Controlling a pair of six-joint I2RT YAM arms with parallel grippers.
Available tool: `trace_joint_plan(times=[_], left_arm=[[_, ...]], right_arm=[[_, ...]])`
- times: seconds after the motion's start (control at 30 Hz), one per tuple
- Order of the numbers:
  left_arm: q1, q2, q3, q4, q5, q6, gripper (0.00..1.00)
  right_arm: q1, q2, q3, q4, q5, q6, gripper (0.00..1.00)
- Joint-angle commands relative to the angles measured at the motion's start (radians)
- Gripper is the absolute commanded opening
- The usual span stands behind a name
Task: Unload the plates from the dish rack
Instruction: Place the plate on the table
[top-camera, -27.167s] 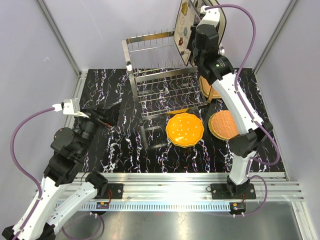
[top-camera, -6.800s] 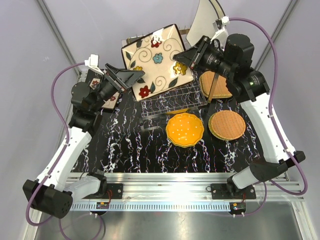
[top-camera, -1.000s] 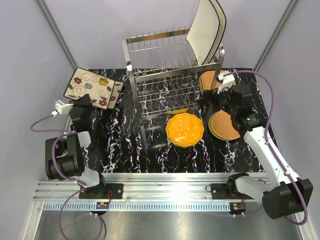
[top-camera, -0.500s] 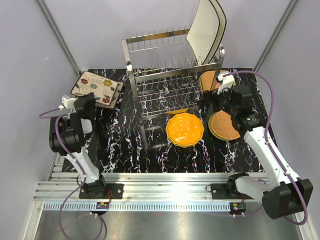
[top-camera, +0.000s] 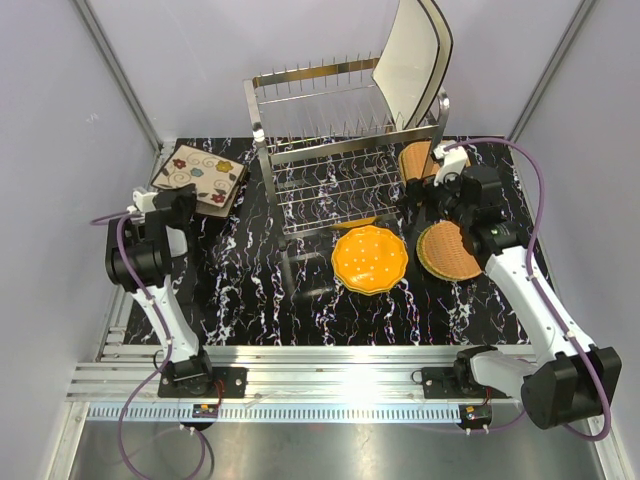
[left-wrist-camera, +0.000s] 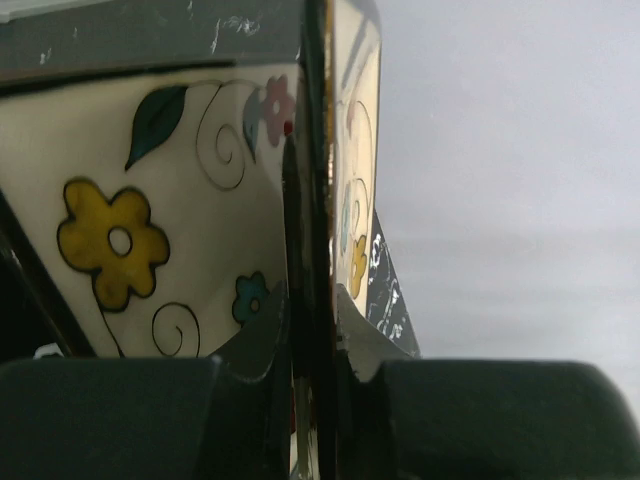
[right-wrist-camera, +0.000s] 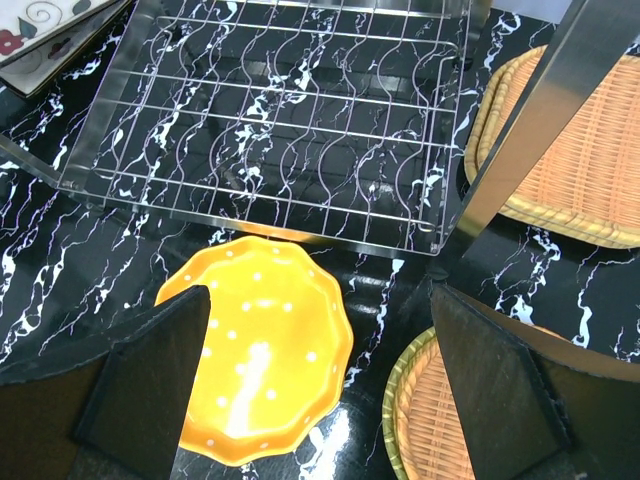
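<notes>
The steel dish rack (top-camera: 330, 150) stands at the back centre, with two large cream square plates (top-camera: 410, 60) upright at its right end. My left gripper (top-camera: 168, 203) (left-wrist-camera: 315, 310) is shut on the dark rim of a cream flowered plate (top-camera: 200, 170) (left-wrist-camera: 150, 220), which lies low at the far left over another flowered plate (top-camera: 218, 197). My right gripper (top-camera: 432, 195) (right-wrist-camera: 320, 295) hangs open and empty above the orange scalloped plate (top-camera: 369, 258) (right-wrist-camera: 260, 350) and a tan woven plate (top-camera: 450, 250) (right-wrist-camera: 470, 420).
A second tan woven plate (top-camera: 420, 160) (right-wrist-camera: 580, 150) lies behind the rack's right leg (right-wrist-camera: 540, 110). The rack's lower wire shelf (right-wrist-camera: 290, 120) overhangs the orange plate's far edge. Grey walls close in the left, back and right sides.
My left arm has carried the flowered plate back and down toward the far-left corner, levelling it onto the plate there. The right arm has moved down and aside, and its gripper has opened.
</notes>
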Motion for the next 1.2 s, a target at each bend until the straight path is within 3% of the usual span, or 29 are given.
trace_joint_plan(times=[0.0, 0.17, 0.23, 0.43, 0.63, 0.83, 1.17], left_arm=[[-0.005, -0.020, 0.093, 0.232, 0.027, -0.055, 0.01], [-0.007, -0.003, 0.100, 0.184, 0.047, -0.068, 0.14], [-0.008, 0.000, 0.099, 0.143, 0.050, -0.069, 0.26], [-0.008, -0.011, 0.093, 0.040, 0.075, -0.054, 0.41], [-0.008, -0.065, 0.097, -0.104, 0.072, -0.006, 0.63], [-0.007, -0.140, 0.113, -0.294, 0.059, 0.044, 0.99], [-0.007, -0.221, 0.246, -0.828, -0.028, 0.058, 0.99]], right_arm=[[-0.012, 0.000, 0.052, 0.015, 0.021, -0.014, 1.00], [-0.015, 0.003, 0.062, 0.012, 0.017, -0.014, 1.00], [-0.015, 0.003, 0.063, 0.012, 0.017, -0.014, 1.00], [-0.018, -0.003, 0.057, 0.015, 0.015, -0.009, 1.00], [-0.018, -0.006, 0.066, 0.018, 0.009, -0.007, 1.00], [-0.018, -0.020, 0.068, 0.018, 0.006, -0.009, 1.00], [-0.019, -0.061, 0.054, 0.026, 0.001, -0.011, 1.00]])
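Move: My left hand pinches the near edge of the flowered plate. The lower flowered plate it is to lie on has its middle about 5 cm ahead of that hand, 6 cm to its right and 4 cm below. The rack's lower shelf is some 40 cm to the right and 2 cm ahead; the orange plate is about 45 cm right, 18 cm back and 6 cm lower. From my right hand, the lower flowered plate lies roughly 53 cm left, 22 cm ahead and 21 cm below. I ease my left hand about a centimetre forward and slightly right with the flowered plate still pinched, then open the fingers wide while sinking some 2 cm, letting its edge go onto the plate below. With the fingers open I draw back nearly 3 cm, tipping the fingers down about 20 degrees. ##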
